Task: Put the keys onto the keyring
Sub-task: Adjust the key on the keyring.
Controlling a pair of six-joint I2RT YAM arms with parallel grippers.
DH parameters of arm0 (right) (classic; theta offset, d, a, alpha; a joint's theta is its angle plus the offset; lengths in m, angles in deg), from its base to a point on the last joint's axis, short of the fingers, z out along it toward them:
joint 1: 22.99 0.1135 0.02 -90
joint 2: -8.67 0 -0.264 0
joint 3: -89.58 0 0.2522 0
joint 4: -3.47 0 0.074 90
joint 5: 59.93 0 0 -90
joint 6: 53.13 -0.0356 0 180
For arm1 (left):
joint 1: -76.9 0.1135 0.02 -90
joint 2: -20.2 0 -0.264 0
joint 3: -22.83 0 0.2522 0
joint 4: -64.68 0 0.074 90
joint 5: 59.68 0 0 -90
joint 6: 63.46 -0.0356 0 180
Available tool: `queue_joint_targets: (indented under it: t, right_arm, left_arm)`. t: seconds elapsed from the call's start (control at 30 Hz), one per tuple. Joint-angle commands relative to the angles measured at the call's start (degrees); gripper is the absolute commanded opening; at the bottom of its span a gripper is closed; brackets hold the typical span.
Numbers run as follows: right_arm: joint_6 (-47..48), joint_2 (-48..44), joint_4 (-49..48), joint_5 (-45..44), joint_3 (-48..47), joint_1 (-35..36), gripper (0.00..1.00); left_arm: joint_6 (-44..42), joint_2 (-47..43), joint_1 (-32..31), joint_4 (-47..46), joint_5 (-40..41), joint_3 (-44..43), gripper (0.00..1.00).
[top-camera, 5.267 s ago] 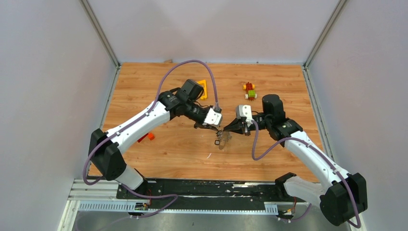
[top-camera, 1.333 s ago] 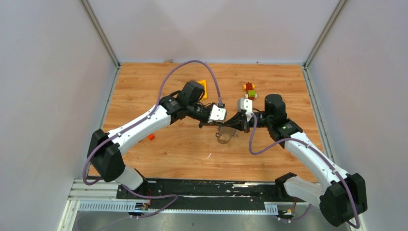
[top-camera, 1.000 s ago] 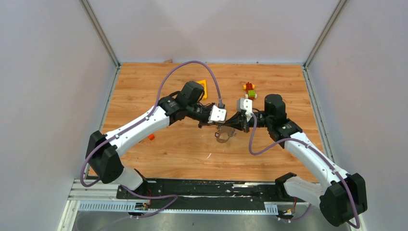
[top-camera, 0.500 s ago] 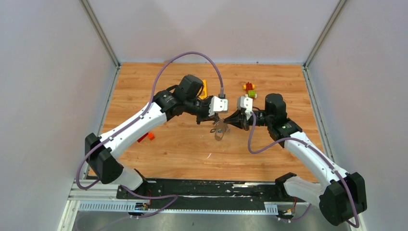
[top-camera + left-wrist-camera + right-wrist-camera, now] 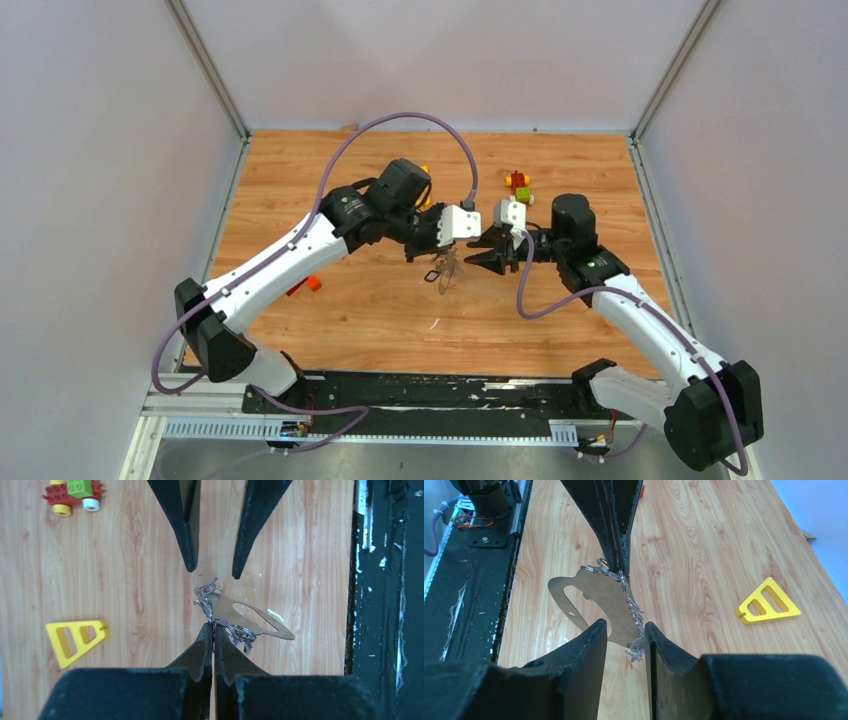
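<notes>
The keyring (image 5: 225, 611) is a flat silver loop that hangs above the wood with a short chain (image 5: 204, 600) and small wire rings. My left gripper (image 5: 212, 626) is shut on those rings where they join the loop. In the top view the bunch (image 5: 446, 268) dangles under the left gripper (image 5: 437, 255). My right gripper (image 5: 626, 625) is open, one finger on each side of the loop's (image 5: 609, 600) lower edge and the chain's (image 5: 633, 607) end, without pinching them. It faces the left gripper tip to tip (image 5: 472, 258). I cannot make out separate keys in the bunch.
A yellow triangle frame (image 5: 769, 600) lies on the wood behind the left arm. A red-green-yellow toy block figure (image 5: 518, 187) sits at the back right. A small orange piece (image 5: 305, 285) lies near the left arm. The black base rail (image 5: 420, 390) runs along the near edge.
My right gripper has gone from shut to open and let go of the bunch. The left gripper has lifted the keyring slightly up and to the left, still shut on it.
</notes>
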Motion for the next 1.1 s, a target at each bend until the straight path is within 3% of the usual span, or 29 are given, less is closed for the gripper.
queue_joint_targets:
  t: [0.0, 0.17, 0.43, 0.7, 1.07]
  right_arm:
    - [-4.2, -0.3, -3.2, 4.2, -2.4, -0.4, 0.34]
    - [-12.1, 1.5, -10.5, 9.3, -1.9, -0.4, 0.35]
    - [-24.2, 5.7, -22.9, 14.2, -1.3, -0.3, 0.36]
    - [-25.4, 7.6, -25.0, 15.1, -2.6, 0.9, 0.37]
    - [-26.8, 8.9, -26.8, 14.7, -2.5, 3.3, 0.32]
  left_arm:
    - [2.4, -0.8, -2.9, 4.4, 8.6, -5.2, 0.0]
    - [4.0, 2.6, -4.8, 12.9, 14.4, -12.9, 0.0]
    - [5.7, 6.2, -6.5, 22.8, 14.1, -21.5, 0.0]
    - [7.1, 9.0, -6.6, 27.3, 11.3, -25.5, 0.0]
    - [8.3, 9.0, -6.6, 25.9, 9.6, -24.5, 0.0]
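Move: My left hand keeps the keyring pinched in its fingertips. From my open right hand the keyring is about 5 cm to the left, level with it in reach and height. The metal plate hanging from the keyring is some 4 cm left of my right hand, 2 cm back and 4 cm lower. On the table, some 22 cm below my right hand, the yellow triangle lies about 19 cm ahead and 10 left, the toy car about 19 ahead and 9 right. I lift the pinched keyring about 3 cm with my left hand, then draw it back towards my bases by about as much, easing down slightly and tipping the fingers some 15 degrees more steeply down. My right hand follows left, up and back by about 5 cm, fingers staying parted, levelling and rolling as it turns counter-clockwise and closes in on the keyring. ##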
